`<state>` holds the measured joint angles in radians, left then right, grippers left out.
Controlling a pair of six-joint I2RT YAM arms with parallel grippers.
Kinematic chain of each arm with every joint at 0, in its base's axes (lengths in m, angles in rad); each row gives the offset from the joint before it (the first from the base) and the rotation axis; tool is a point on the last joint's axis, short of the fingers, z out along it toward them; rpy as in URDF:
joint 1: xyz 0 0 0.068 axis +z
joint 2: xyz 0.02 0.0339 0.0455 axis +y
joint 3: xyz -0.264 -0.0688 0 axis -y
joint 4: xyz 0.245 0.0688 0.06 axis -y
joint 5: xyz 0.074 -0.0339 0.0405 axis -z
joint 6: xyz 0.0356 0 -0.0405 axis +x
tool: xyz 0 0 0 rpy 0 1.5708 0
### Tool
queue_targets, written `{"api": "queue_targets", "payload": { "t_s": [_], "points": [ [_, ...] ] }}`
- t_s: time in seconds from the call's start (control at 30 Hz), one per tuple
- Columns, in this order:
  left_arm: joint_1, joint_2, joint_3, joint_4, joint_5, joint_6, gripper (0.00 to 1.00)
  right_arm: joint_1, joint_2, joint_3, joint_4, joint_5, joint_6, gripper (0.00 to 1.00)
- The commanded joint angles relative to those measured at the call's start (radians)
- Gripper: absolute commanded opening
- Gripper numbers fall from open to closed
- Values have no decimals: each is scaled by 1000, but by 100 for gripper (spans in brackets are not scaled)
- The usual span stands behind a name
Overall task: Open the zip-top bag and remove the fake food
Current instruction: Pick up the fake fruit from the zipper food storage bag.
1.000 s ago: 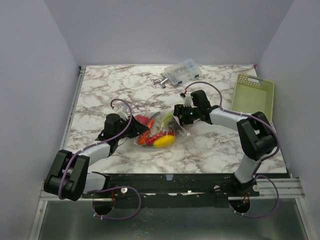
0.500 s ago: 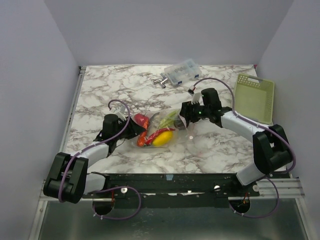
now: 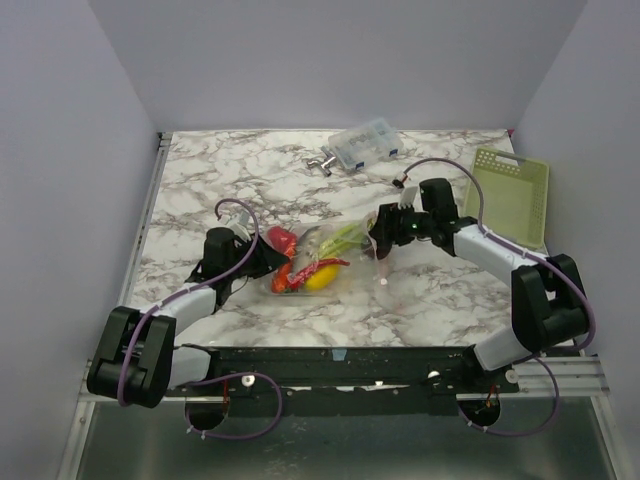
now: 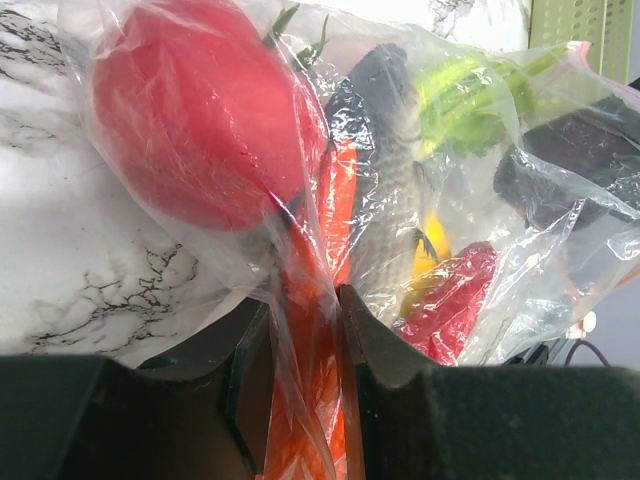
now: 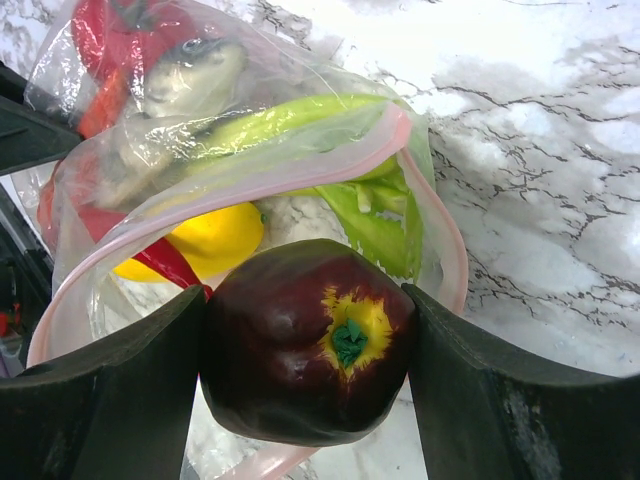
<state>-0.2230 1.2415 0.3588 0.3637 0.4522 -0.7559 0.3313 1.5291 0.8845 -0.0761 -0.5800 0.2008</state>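
The zip-top bag point(image 3: 335, 255) lies mid-table, its pink zipper mouth point(image 5: 230, 195) spread open toward the right. My right gripper point(image 5: 308, 350) is shut on a dark purple piece of fake food point(image 5: 310, 340), held just outside that mouth. Still inside the bag are a yellow lemon point(image 5: 205, 240), a green stalk point(image 5: 300, 115) and red pieces point(image 5: 110, 40). My left gripper point(image 4: 305, 330) is shut on the bag's closed end, pinching plastic with the orange carrot point(image 4: 335, 200) inside it. A red round piece point(image 4: 190, 110) bulges in the bag beside it.
A pale green basket point(image 3: 510, 190) sits at the right edge of the table. At the back stand a small clear box with blue contents point(image 3: 365, 142) and a metal fitting point(image 3: 322, 162).
My right gripper has drawn back to the right with the dark purple piece, out of the bag's mouth. The left gripper keeps its hold on the bag and has tightened slightly.
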Motion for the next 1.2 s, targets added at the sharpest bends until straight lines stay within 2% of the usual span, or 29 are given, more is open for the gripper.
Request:
{"api": "queue_targets", "payload": {
  "t_s": [0.0, 0.2, 0.47, 0.73, 0.93, 1.17],
  "points": [
    [16, 1, -20, -114, -20, 53, 26, -22, -30, -16, 20, -36, 0, 49],
    [20, -23, -18, -125, -10, 56, 31, -57, -61, -39, 37, -44, 6, 48],
    [25, -112, -2, -193, -32, 71, 65, -81, -115, -68, 49, -38, -32, 47],
    [35, -244, 12, -294, -80, 105, 85, -137, -188, -96, 52, -29, -50, 47],
    [50, -323, 15, -353, -105, 131, 93, -178, -223, -105, 54, -30, -56, 47],
    [68, -377, 7, -400, -111, 151, 94, -218, -261, -113, 57, -41, -52, 47]
  ]
}}
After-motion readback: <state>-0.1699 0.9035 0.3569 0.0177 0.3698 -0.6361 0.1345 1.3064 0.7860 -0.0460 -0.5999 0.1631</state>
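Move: The dark fruit already sits in the right hand at the bag's mouth; the green basket for it is about 28 cm to that hand's right, 11 cm ahead and 6 cm lower. The celery lies level with it, 8 cm left and 6 cm below; the yellow pepper 13 cm left, 7 cm back, 7 cm below. The left hand pinches the bag over the carrot, 1 cm below; the red tomato is 5 cm ahead, level sideways, 2 cm lower. The dark fruit, still gripped, is carried right about 7 cm by the right hand, out of the bag's mouth towards the green basket, rising some 4 cm as the fingers tip up and swing clockwise, each about 10 degrees. The bag's carrot end is let go: after a brief hold the left fingers open wide, and that hand draws left and back, then lifts. ##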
